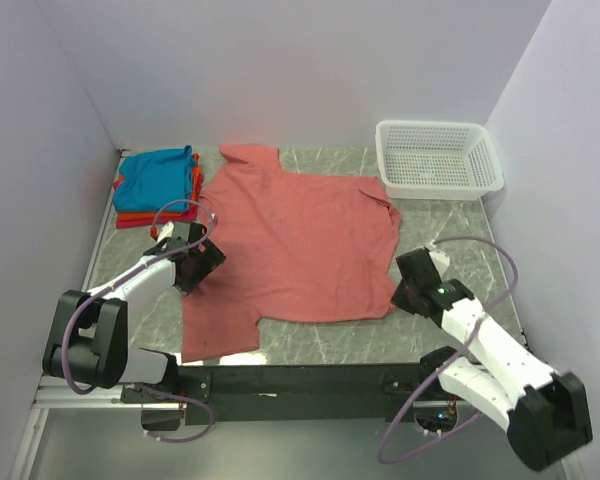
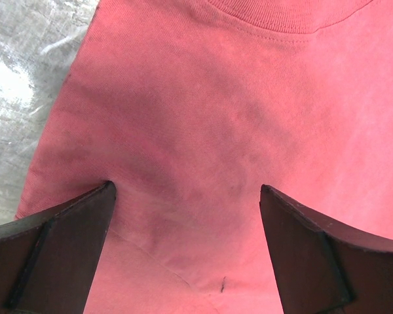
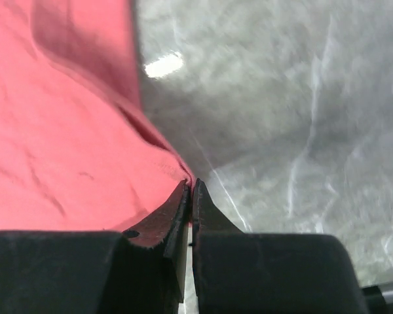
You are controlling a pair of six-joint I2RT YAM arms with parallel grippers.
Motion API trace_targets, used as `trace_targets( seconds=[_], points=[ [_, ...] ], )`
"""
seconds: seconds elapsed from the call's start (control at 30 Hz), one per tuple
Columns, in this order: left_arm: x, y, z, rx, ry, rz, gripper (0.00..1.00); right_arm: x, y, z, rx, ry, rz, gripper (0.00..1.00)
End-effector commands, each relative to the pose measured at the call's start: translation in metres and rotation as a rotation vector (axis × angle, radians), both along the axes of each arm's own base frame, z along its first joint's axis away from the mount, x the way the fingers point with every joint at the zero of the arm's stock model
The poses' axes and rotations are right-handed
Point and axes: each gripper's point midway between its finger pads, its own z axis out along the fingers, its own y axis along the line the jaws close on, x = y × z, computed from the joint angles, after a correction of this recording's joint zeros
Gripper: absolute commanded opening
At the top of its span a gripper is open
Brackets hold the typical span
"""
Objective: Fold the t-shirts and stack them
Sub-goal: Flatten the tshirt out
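Observation:
A large salmon-pink t-shirt (image 1: 300,240) lies spread flat across the middle of the table. My left gripper (image 1: 202,262) hovers over its left side, jaws wide open with only cloth (image 2: 209,118) beneath them; the ribbed collar (image 2: 295,16) shows at the top of the left wrist view. My right gripper (image 1: 405,290) is at the shirt's near right edge, shut, with a pinch of the pink hem (image 3: 177,171) caught at its tips (image 3: 191,184). A folded teal-blue t-shirt (image 1: 155,175) tops a stack at the back left, with orange and red ones (image 1: 145,215) under it.
A white mesh basket (image 1: 438,158) stands at the back right corner. Grey marbled tabletop (image 3: 281,131) shows to the right of the shirt. White walls close in the left, back and right sides.

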Motion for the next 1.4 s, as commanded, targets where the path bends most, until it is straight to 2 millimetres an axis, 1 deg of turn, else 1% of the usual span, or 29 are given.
trace_targets(
  seconds=[0.0,0.03,0.07,0.1,0.13,0.2,0.23,0.27,0.3,0.33,0.37,0.4,0.43,0.5,0.6,0.63,0.7,0.73,0.77,0.8,0.83,0.93,1.0,1.1,1.13,1.23,1.3,1.33,1.37],
  points=[
    [-0.034,0.011,-0.02,0.035,0.136,0.022,0.99,-0.013,-0.005,-0.001,0.068,-0.019,-0.077,0.03],
    [-0.033,0.012,-0.015,0.033,0.121,0.026,1.0,-0.015,-0.004,0.002,0.096,-0.028,-0.097,0.05],
    [-0.034,0.012,-0.013,0.033,0.119,0.028,0.99,-0.018,-0.004,-0.003,0.113,-0.02,-0.121,0.06],
    [-0.034,0.012,-0.01,0.03,0.111,0.031,0.99,-0.021,0.001,-0.004,0.156,-0.011,-0.15,0.06],
    [-0.032,0.012,-0.005,0.024,0.092,0.035,0.99,-0.029,-0.001,-0.008,0.164,0.01,-0.178,0.06],
    [-0.034,0.012,-0.003,0.02,0.089,0.04,0.99,-0.036,-0.002,-0.013,0.193,0.029,-0.237,0.05],
    [-0.033,0.012,0.001,0.014,0.076,0.046,0.99,-0.048,-0.005,-0.02,0.191,0.06,-0.257,0.04],
    [-0.033,0.011,0.003,0.013,0.073,0.047,0.99,-0.056,-0.006,-0.025,0.202,0.08,-0.274,0.04],
    [-0.037,0.012,0.002,0.015,0.087,0.052,0.99,-0.06,-0.004,-0.025,0.24,0.07,-0.3,0.02],
    [-0.034,0.012,0.006,0.014,0.078,0.054,0.99,-0.07,-0.003,-0.031,0.255,0.099,-0.302,0.02],
    [-0.036,0.013,0.006,0.015,0.083,0.057,1.0,-0.072,0.001,-0.032,0.289,0.096,-0.312,0.02],
    [-0.037,0.013,0.006,0.014,0.089,0.061,0.99,-0.07,0.005,-0.029,0.342,0.06,-0.325,0.03],
    [-0.035,0.013,0.008,0.017,0.087,0.064,0.99,-0.073,0.008,-0.032,0.366,0.065,-0.331,0.03],
    [-0.035,0.014,0.01,0.02,0.088,0.069,0.99,-0.073,0.01,-0.03,0.41,0.044,-0.354,0.03],
    [-0.035,0.017,0.017,0.031,0.087,0.083,0.99,-0.072,0.009,-0.032,0.4,0.047,-0.361,0.07],
    [-0.039,0.018,0.018,0.037,0.102,0.086,0.99,-0.069,0.008,-0.028,0.393,0.036,-0.36,0.08],
    [-0.044,0.021,0.023,0.041,0.109,0.108,0.99,-0.066,0.005,-0.028,0.354,0.043,-0.352,0.08],
    [-0.046,0.021,0.025,0.039,0.112,0.114,0.99,-0.061,0.006,-0.024,0.357,0.027,-0.34,0.08],
    [-0.055,0.024,0.025,0.051,0.144,0.125,0.99,-0.059,0.006,-0.023,0.343,0.027,-0.328,0.08],
    [-0.059,0.025,0.027,0.046,0.155,0.15,0.99,-0.059,0.005,-0.025,0.327,0.043,-0.324,0.08],
    [-0.066,0.026,0.028,0.046,0.171,0.157,0.99,-0.054,0.007,-0.023,0.328,0.033,-0.314,0.08],
    [-0.086,0.025,0.028,0.033,0.225,0.155,0.99,-0.049,0.01,-0.024,0.319,0.036,-0.284,0.07],
    [-0.099,0.016,0.022,-0.022,0.243,0.121,0.99,-0.047,0.012,-0.026,0.314,0.042,-0.272,0.07],
    [-0.11,0.003,0.011,-0.092,0.251,0.053,0.99,-0.044,0.015,-0.028,0.321,0.045,-0.255,0.07],
    [-0.115,-0.01,0.01,-0.141,0.26,0.008,0.99,-0.044,0.016,-0.028,0.322,0.045,-0.251,0.06],
    [-0.132,-0.027,0.011,-0.159,0.273,-0.048,0.98,-0.044,0.015,-0.03,0.314,0.045,-0.243,0.06],
    [-0.139,-0.033,0.014,-0.16,0.29,-0.062,0.97,-0.043,0.015,-0.03,0.311,0.042,-0.238,0.06],
    [-0.148,-0.03,0.013,-0.121,0.32,-0.064,0.96,-0.043,0.015,-0.029,0.309,0.038,-0.236,0.06],
    [-0.152,-0.028,0.014,-0.102,0.33,-0.066,0.95,-0.043,0.014,-0.029,0.307,0.037,-0.237,0.06]
  ],
)
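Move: The t-shirt's near sleeve, where the open left hand is bound, lies about 15 cm back and 2 cm right of it, 2 cm lower; the collar is some 14 cm ahead of that hand, the shirt's middle 6 cm ahead and 24 cm right. The right hand holds the near hem corner above the table; the bare patch it is taking that to lies about 7 cm back, 1 cm left and 5 cm down, with the shirt's middle 13 cm ahead and 23 cm left. Back towards the robot goes the left hand, about 14 cm low along the shirt to the near sleeve, rising a little midway and swerving right at the end as its open fingers tip steeper. The right hand, still pinching the hem corner, draws it back some 7 cm and down 4, rolling and turning clockwise, then eases slightly forward. ##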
